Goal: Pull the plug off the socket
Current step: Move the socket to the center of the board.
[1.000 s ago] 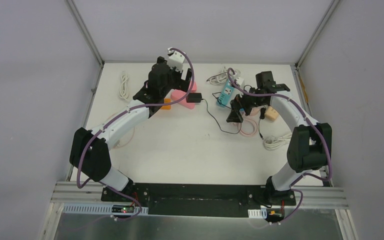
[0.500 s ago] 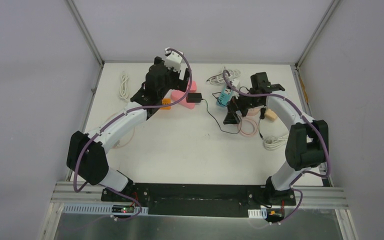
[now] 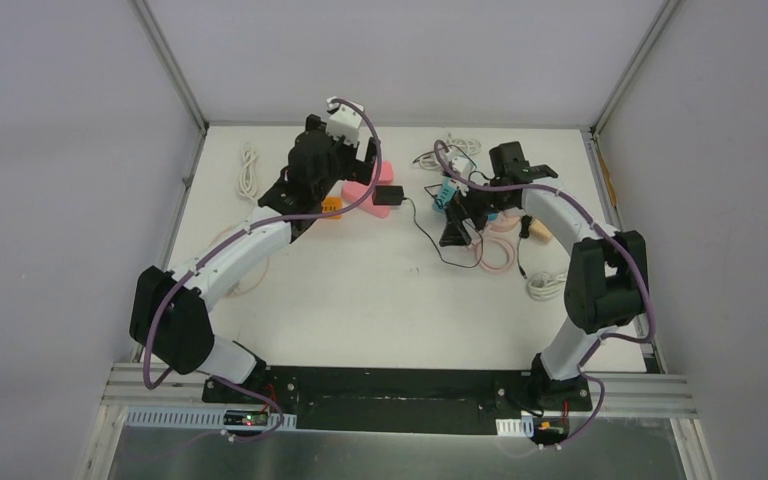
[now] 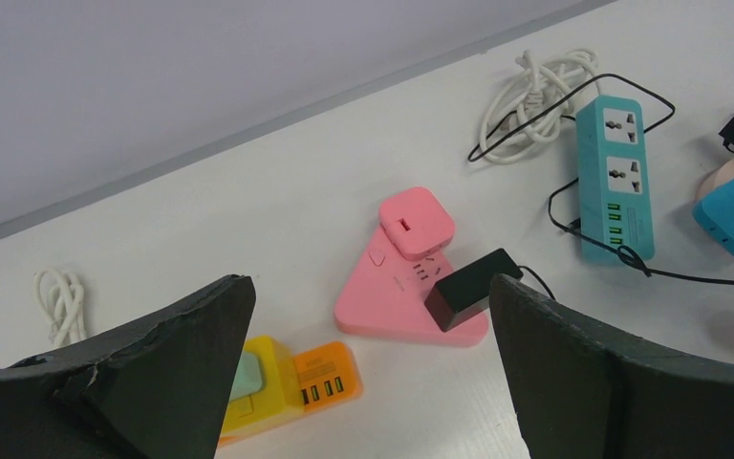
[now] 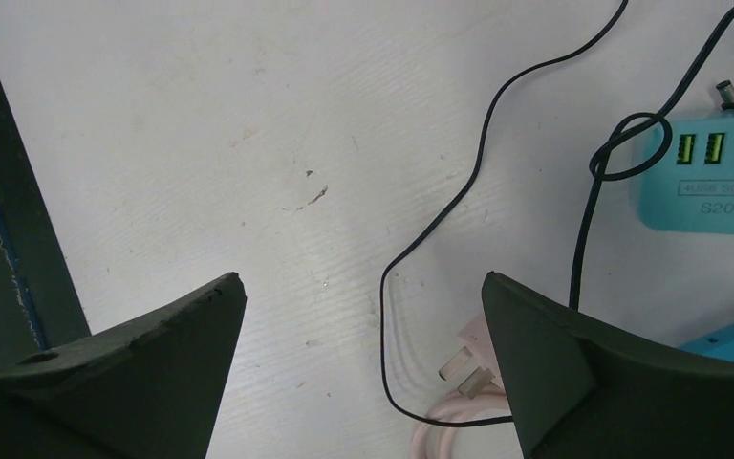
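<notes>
A black plug (image 4: 466, 288) sits in the near right corner of a pink triangular socket (image 4: 382, 298), with its thin black cord (image 4: 593, 260) running off to the right. My left gripper (image 4: 371, 283) hovers open above and in front of them, with nothing between its fingers. In the top view the plug (image 3: 390, 195) and socket (image 3: 362, 190) lie just right of the left gripper (image 3: 365, 152). My right gripper (image 5: 363, 283) is open over bare table, beside the black cord (image 5: 478, 196); in the top view the right gripper (image 3: 457, 228) hangs right of the plug.
A teal power strip (image 4: 615, 177) lies to the right, also in the right wrist view (image 5: 717, 182). An orange and yellow socket block (image 4: 296, 382) sits near left. White cable bundles (image 4: 60, 301) (image 4: 533, 91) lie at the back. A pale pink pronged plug (image 5: 466, 366) lies under the right gripper.
Both arms have shifted a little to the left. The right gripper has moved a little toward the table's middle. Both grippers stay open.
</notes>
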You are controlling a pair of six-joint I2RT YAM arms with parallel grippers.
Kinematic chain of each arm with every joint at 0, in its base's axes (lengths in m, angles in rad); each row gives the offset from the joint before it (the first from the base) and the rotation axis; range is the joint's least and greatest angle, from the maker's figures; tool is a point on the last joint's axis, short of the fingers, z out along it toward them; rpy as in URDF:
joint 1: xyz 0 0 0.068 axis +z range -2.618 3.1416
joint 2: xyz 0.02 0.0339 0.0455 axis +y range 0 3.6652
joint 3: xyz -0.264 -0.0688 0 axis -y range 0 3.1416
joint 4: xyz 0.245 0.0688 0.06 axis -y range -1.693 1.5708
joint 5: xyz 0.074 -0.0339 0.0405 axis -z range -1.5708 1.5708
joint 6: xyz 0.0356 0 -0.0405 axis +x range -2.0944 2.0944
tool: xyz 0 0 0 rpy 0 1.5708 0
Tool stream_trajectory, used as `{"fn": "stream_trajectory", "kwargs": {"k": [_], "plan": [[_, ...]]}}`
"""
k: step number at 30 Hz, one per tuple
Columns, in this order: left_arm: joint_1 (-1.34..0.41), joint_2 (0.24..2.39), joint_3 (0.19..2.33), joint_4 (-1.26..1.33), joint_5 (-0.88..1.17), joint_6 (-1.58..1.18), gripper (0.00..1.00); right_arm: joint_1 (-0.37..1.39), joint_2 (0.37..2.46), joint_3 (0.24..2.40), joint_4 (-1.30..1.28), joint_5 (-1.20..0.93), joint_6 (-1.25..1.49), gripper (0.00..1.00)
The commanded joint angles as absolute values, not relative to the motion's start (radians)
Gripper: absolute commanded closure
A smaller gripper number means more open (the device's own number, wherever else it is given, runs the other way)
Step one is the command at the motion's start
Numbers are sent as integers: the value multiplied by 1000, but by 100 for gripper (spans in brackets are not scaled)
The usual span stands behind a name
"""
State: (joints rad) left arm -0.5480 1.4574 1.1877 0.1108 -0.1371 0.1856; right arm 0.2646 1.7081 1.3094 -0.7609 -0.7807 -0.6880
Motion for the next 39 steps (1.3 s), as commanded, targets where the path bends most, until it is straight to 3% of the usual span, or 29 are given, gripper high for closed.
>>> {"fn": "stream_trajectory", "kwargs": {"k": [1,8,17,27,39], "plan": [[-542,1388,1169,166,-166,196,2,291,1756,1388,-699,-764,-655,0],[-541,1365,1145,192,-185,193,2,342,1941,1614,-738,-752,-550,0],[-541,1351,1121,230,-205,194,2,430,2095,1926,-933,-693,-660,0],[-541,1279,1056,290,-266,202,2,452,2347,2270,-985,-735,-747,0],[-541,1247,1004,368,-354,214,3,479,2484,2414,-980,-689,-813,0]]}}
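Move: The black plug on the pink socket lies about 13 cm ahead of the right hand, 12 cm to its left and 8 cm below. The pink socket's middle is some 2 cm farther out and 4 cm left of that plug, with the pink plug roughly 7 cm beyond the black one and 2 cm left. The teal socket stands about 17 cm straight ahead of the right hand. From the left hand the black plug is around 4 cm ahead, 8 cm right and 25 cm below. The right hand, fingers wide open, sweeps about 13 cm forward and as far left from the bare table towards the black plug on the pink socket, rising slightly on the way and then sinking some 5 cm over it, while the wrist swings a little counter-clockwise so the plug sits in the gap between the fingertips, not yet gripped. Meanwhile the open left hand clears off to the left and up, also drawing back a little, away from the black plug. ##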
